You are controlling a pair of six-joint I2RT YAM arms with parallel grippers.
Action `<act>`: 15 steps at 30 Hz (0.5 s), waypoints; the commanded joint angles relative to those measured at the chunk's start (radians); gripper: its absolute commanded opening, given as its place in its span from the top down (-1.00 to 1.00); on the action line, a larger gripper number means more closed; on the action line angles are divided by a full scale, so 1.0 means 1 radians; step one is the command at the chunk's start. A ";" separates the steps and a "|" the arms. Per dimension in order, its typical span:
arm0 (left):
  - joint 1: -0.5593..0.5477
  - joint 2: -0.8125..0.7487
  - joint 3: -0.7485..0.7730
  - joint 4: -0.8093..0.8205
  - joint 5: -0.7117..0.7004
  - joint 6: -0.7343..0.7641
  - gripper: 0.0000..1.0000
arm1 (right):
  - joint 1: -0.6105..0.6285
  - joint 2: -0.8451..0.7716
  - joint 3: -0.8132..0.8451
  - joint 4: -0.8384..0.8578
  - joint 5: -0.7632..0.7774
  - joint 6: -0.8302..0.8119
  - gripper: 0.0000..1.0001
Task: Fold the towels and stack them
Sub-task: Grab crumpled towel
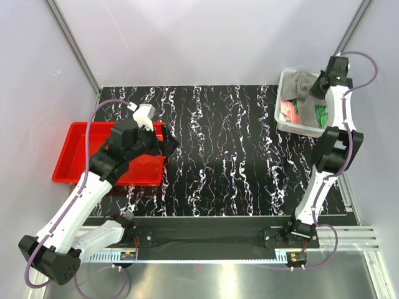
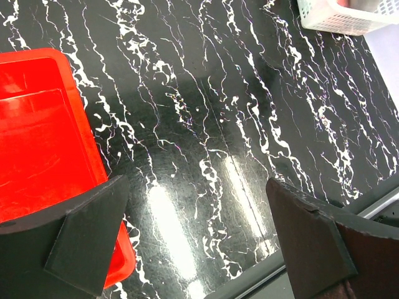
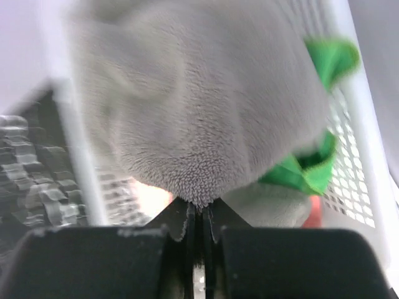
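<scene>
The grey towel [image 1: 300, 83] lies bunched on top in the white basket [image 1: 280, 111] at the back right. Under it show a bright green towel [image 1: 322, 114] and a salmon-pink towel [image 1: 288, 109]. My right gripper [image 1: 320, 85] is above the basket, shut on a fold of the grey towel [image 3: 206, 112], whose pile is pinched between the fingertips [image 3: 201, 205]. A green towel edge [image 3: 312, 171] sits to the right of it. My left gripper [image 1: 161, 138] hovers open beside the red tray, with only bare table between its fingers [image 2: 87, 240].
A red tray [image 1: 78, 156] rests at the left table edge, seen also in the left wrist view as the red tray [image 2: 37, 156]. The basket's corner [image 2: 340, 18] shows at the top right. Black marbled table [image 1: 218, 156] spans the middle. Enclosure walls stand on three sides.
</scene>
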 commanded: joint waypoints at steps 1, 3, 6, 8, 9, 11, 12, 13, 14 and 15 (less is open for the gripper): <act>0.004 0.004 0.028 0.075 0.020 -0.012 -0.98 | 0.004 -0.102 0.212 -0.066 -0.173 0.036 1.00; 0.005 0.007 0.054 0.082 0.055 -0.047 -0.98 | 0.006 -0.192 0.251 -0.049 -0.396 0.075 1.00; 0.005 0.011 0.091 0.130 0.163 -0.070 -0.98 | 0.013 -0.327 0.266 0.026 -0.641 0.186 1.00; 0.005 0.013 0.124 0.123 0.162 -0.067 -0.98 | 0.023 -0.421 0.251 0.078 -0.723 0.282 1.00; 0.005 0.014 0.140 0.112 0.129 -0.049 -0.98 | 0.026 -0.450 0.211 0.104 -0.813 0.311 1.00; 0.008 0.019 0.179 0.071 0.087 -0.032 -0.98 | 0.050 -0.534 0.150 0.167 -0.892 0.413 1.00; 0.008 0.025 0.193 0.055 0.064 -0.018 -0.98 | 0.062 -0.561 0.083 0.166 -0.928 0.434 1.00; 0.011 0.025 0.207 0.019 0.052 -0.012 -0.98 | 0.105 -0.620 0.038 0.160 -0.935 0.444 1.00; 0.011 0.025 0.232 0.000 0.040 0.001 -0.98 | 0.127 -0.651 -0.009 0.137 -0.932 0.435 1.00; 0.011 0.022 0.236 -0.014 0.012 0.005 -0.98 | 0.154 -0.685 -0.131 0.120 -0.904 0.412 1.00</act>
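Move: The grey towel is already pinched in the right hand, gathered over the white basket, whose middle lies about 9 cm below that hand. The pink cloth lies some 7 cm to the hand's left and 4 cm nearer the base, the green cloth 6 cm to its right and likewise 4 cm nearer. The open middle of the black table is about 45 cm left and 22 cm back; from the left hand it is roughly 15 cm right, 6 cm ahead and 24 cm below. The grey towel is swept up out of the basket in the right hand's still-shut fingers, rising fast by some 36 cm and swinging about 20 cm left and 17 cm back, out over the table. The wrist tips up towards level and turns counter-clockwise, roughly 40 degrees each way. The left hand, open and empty, rises about 8 cm. ##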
